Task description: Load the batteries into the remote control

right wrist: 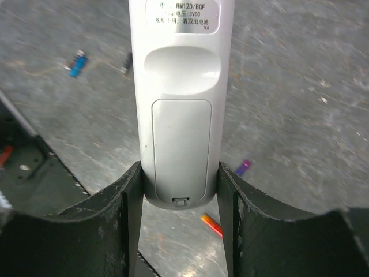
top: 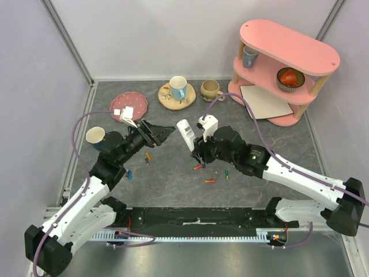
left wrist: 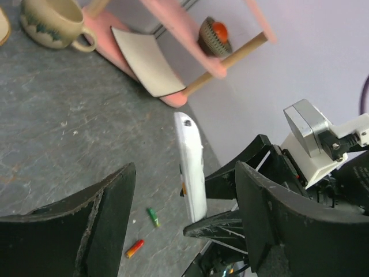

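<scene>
The white remote control [top: 185,134] is lifted off the table, and my right gripper [top: 199,141] is shut on its lower end. In the right wrist view the remote control [right wrist: 179,104] shows its back with the battery cover closed, pinched between both fingers of that gripper [right wrist: 180,173]. My left gripper [top: 152,134] hangs open and empty to the left of it, facing the remote control [left wrist: 193,173]. Several batteries lie loose on the table: an orange one [top: 148,156], a blue one [top: 130,175], a red one [top: 198,167], another orange one [top: 210,181] and a green one [top: 227,175].
A pink three-tier shelf [top: 288,69] stands at the back right with a beige board [top: 265,101] leaning on it. A blue mug [top: 177,89], a beige mug [top: 210,89] and a pink plate [top: 130,104] line the back. A cup [top: 96,136] sits beside the left arm.
</scene>
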Tool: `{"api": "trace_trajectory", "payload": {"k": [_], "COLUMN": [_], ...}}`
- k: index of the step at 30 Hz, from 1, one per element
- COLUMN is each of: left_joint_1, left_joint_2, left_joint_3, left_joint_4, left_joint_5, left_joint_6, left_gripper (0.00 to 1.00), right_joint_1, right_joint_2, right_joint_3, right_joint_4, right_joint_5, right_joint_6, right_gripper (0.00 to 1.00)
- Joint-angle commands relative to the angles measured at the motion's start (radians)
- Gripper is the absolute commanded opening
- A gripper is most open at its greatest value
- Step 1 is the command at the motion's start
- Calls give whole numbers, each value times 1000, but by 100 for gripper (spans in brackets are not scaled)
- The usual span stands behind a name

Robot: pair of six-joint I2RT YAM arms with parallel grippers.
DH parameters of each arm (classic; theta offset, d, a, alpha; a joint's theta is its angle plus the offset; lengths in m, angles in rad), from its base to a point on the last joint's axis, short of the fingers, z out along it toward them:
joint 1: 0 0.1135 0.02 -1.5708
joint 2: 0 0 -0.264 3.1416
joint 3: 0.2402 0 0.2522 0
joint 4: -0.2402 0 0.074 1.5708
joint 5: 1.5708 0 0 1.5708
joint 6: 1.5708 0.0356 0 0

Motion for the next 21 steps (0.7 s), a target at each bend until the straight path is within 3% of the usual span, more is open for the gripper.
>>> {"api": "trace_trajectory", "payload": {"k": [1,8,21], "left_joint_1": [-114,-238,-248], "left_joint_2": [23,127,229], "left_joint_3": [79,121,165], "left_joint_4": [-181,-184,-134], "left_joint_5": [-163,-275,-276], "left_joint_6": [140,143,128], "left_gripper": [75,75,72], "right_joint_1": [24,27,44], "right_joint_2": [32,61,67], "right_joint_3": [77,100,102], "right_joint_4": [-99,-93,-78], "right_joint_5": [170,141,123], "right_joint_6": [-67,-41,-32], "right_gripper": [39,40,40]}}
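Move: The remote control, standing up out of my right fingers, has its middle about 7 cm to the right of my left hand, level with it in reach and some 5 cm lower. From my right hand that middle is about 4 cm ahead, 3 cm left and 4 cm up. On the table, about 20 cm below my right hand, the purple battery lies roughly 1 cm back and 2 cm right, the orange battery about 2 cm back. I bring my open left hand down about 6 cm and right nearly 5 cm onto the free upper part of the remote, tipping the fingers down some 15 degrees so that they straddle it, without closing. My right hand keeps its pinch on the battery-cover end, sinks about 2 cm with a slight roll early on, then holds nearly still. ##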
